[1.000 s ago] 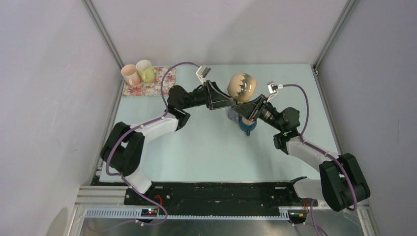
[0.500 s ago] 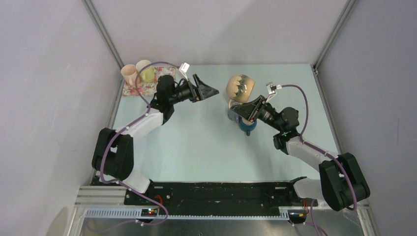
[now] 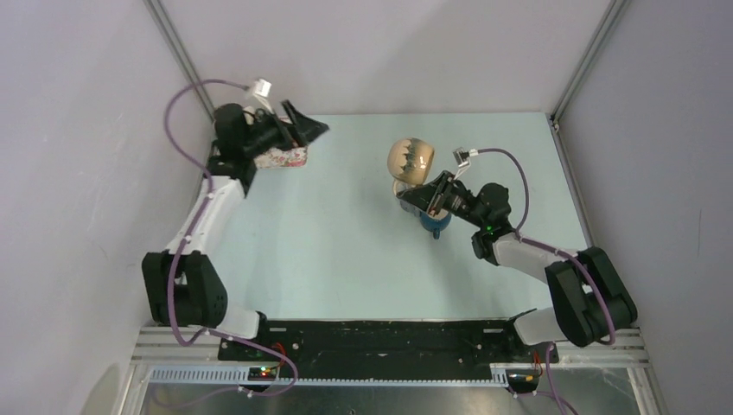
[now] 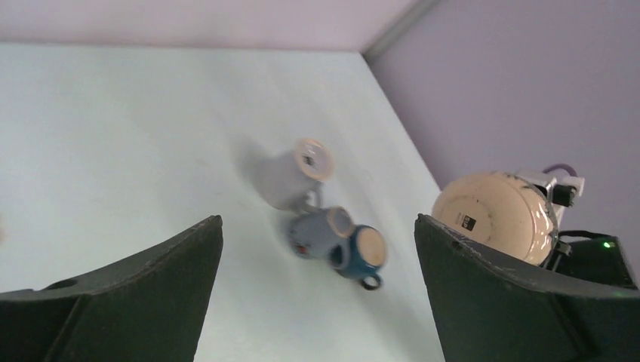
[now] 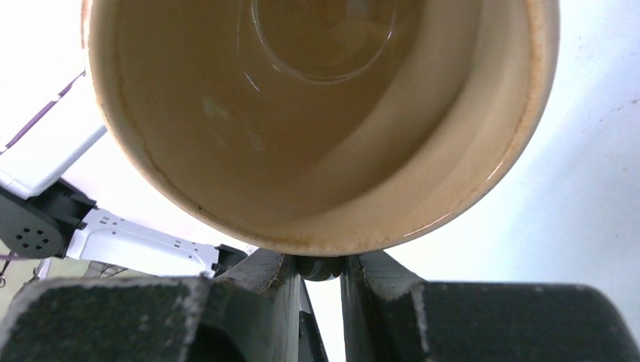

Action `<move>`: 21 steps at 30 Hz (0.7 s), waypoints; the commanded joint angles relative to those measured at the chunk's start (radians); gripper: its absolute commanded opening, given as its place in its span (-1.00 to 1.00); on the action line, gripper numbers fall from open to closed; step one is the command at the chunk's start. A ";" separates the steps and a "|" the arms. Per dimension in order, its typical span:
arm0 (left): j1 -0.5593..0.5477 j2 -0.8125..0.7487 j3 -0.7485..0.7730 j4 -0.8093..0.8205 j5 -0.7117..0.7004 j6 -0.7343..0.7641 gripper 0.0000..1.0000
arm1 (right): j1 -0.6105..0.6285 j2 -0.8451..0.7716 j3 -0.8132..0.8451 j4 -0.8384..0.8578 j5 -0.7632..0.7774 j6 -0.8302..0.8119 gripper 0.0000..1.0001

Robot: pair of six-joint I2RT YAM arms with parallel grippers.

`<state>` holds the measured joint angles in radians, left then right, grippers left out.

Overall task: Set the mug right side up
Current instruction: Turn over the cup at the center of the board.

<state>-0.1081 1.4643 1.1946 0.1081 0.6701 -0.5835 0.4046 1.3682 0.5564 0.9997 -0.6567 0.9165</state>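
Observation:
A cream mug [image 3: 410, 159] with dark drip marks hangs in the air above the table's middle back. My right gripper [image 3: 430, 192] is shut on its handle. In the right wrist view the mug's mouth [image 5: 324, 113] faces the camera, and the dark handle is pinched between the fingers of the right gripper [image 5: 315, 264]. In the left wrist view the mug's labelled base [image 4: 494, 215] faces the camera, so the mug is tilted, base up and to the left. My left gripper [image 3: 301, 126] is open and empty at the far left corner, well apart from the mug; its jaws [image 4: 317, 226] stand wide.
Under the held mug, three mugs cluster on the table: a white one [image 4: 294, 173], a grey-blue one [image 4: 317, 234] and a dark blue one [image 3: 432, 220]. A floral mat [image 3: 283, 158] lies at the far left under the left gripper. Walls enclose the table.
My left arm has swung away from the mug to the far left corner, jaws open. The right gripper keeps hold of the mug, which has shifted slightly left.

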 commanded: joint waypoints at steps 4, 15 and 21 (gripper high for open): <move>0.325 -0.128 0.027 -0.223 0.114 0.238 0.99 | 0.034 0.123 0.184 0.081 -0.059 -0.014 -1.00; 0.783 -0.262 -0.237 -0.236 0.272 0.351 0.99 | 0.074 0.370 0.594 -0.327 -0.205 -0.120 -1.00; 0.847 -0.249 -0.262 -0.265 0.277 0.368 0.99 | 0.097 0.456 0.834 -0.660 -0.152 -0.397 -1.00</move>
<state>0.7284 1.2301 0.9230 -0.1505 0.9005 -0.2607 0.4835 1.8179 1.2301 0.4808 -0.8188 0.7471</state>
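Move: The right hand already holds the brown mug on its side; the tray's free right half lies roughly 36 cm ahead of it, 41 cm left and 24 cm below. On the tray, the yellow mug is about 40 cm ahead and 51 cm left of that hand, the orange mug 37 ahead and 59 left. The grey mug stands some 12 cm straight ahead, 20 lower. From the open left hand, that free half is about 23 cm ahead, 17 left, 30 below. Still pinching the brown mug by its handle, the right hand carries it about 9 cm left and 7 cm forward towards the floral tray, dipping a couple of centimetres early on, while the wrist swings counter-clockwise and the fingertips tip slightly down. The empty left hand, wide open, sweeps some 28 cm left, then also back and down, turning counter-clockwise about 30 degrees. ##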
